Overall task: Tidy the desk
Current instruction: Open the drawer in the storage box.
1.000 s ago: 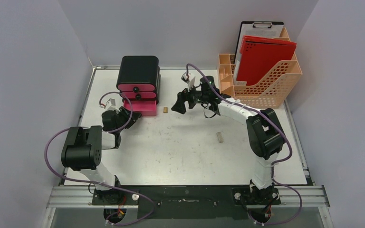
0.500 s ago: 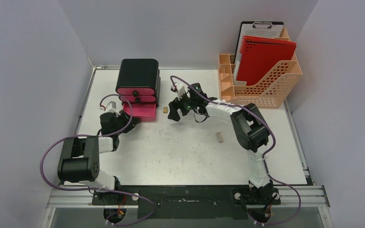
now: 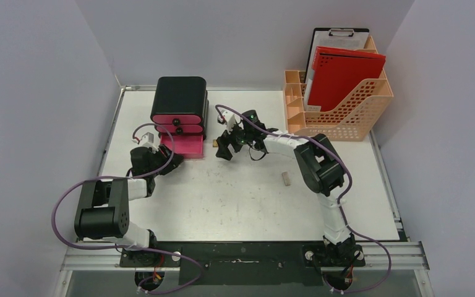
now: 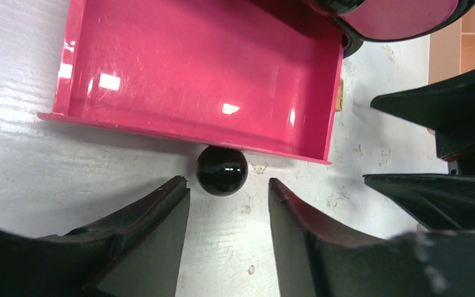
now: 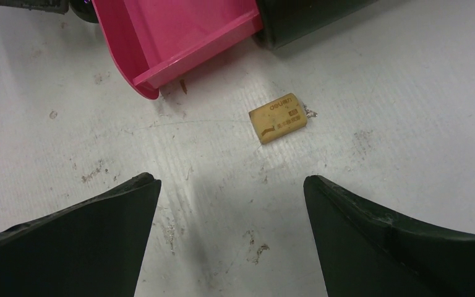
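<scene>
The white desk (image 3: 241, 198) holds a black drawer box (image 3: 179, 99) whose bottom pink drawer (image 3: 185, 146) (image 4: 198, 68) is pulled out and empty. My left gripper (image 3: 162, 151) (image 4: 227, 182) is open, its tips on either side of and just short of the drawer's black knob (image 4: 222, 170), not touching it. A small tan eraser (image 3: 214, 143) (image 5: 278, 117) lies beside the drawer's right corner. My right gripper (image 3: 224, 146) (image 5: 232, 179) hovers open wide over the desk just short of that eraser, holding nothing.
A second tan eraser (image 3: 286, 179) lies mid-desk, right of centre. An orange perforated file rack (image 3: 346, 114) with a red folder (image 3: 343, 74) and a clipboard stands at the back right. The right gripper's black fingers (image 4: 445, 154) show close beside the drawer in the left wrist view.
My left jaws have widened off the drawer knob. The right arm has swung left and down toward the eraser by the drawer, staying open.
</scene>
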Available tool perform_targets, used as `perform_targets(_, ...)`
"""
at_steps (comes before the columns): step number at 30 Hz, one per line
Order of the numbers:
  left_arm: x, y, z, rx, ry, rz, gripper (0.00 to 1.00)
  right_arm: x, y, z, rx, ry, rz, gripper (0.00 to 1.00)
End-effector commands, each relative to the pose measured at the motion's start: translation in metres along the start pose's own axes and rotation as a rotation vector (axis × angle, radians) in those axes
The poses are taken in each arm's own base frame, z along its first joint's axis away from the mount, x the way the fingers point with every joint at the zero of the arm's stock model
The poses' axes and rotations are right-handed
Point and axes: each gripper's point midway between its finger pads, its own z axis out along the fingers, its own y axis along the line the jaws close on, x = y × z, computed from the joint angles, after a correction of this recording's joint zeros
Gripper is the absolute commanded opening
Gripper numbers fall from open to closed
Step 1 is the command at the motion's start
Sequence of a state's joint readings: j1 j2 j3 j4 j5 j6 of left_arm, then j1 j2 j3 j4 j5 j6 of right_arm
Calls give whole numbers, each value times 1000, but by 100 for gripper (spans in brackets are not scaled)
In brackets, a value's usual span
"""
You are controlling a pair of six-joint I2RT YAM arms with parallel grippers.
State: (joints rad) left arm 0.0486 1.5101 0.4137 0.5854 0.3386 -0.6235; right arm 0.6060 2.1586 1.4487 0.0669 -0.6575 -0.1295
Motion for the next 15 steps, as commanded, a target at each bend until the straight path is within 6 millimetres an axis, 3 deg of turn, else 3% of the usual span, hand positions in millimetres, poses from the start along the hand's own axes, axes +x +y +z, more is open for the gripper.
perform_targets(1,-16,-16,-5,48,-10,58,51,-30,-8,9,-8,-78,-141,90)
perform_targets(7,-23,-25,-19,77,73,88,85,-41,-20,21,22,-67,-159,90)
perform_targets(11,-35,-21,-42,64,95,131,96,-38,-27,31,41,-44,-162,90)
perform_targets(15,-59,-17,-70,67,65,147,100,-32,-28,41,48,-24,-159,90)
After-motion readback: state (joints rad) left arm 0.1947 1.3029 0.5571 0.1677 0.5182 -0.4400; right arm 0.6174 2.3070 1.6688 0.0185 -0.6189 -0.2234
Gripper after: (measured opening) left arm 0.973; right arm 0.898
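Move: The knob of the opened bottom drawer sits about 1 cm ahead of my left hand and 1 cm lower, in the gap between my part-open fingers. The drawer's tray lies some 5 cm ahead and 2 cm right, the storage box about 16 cm ahead and 2 cm right. From my right hand the eraser is roughly 4 cm ahead, 4 cm left and 3 cm down, while the knob is 14 cm left and 2 cm back. My left hand spreads its half-open fingers nearly fully around the knob, easing back about 1 cm, then lifts some 5 cm and swings 3 cm left, clear of the drawer. Meanwhile my right hand, still wide open, travels about 4 cm forward and 2 to 3 cm left, closing in on the eraser without touching it. ##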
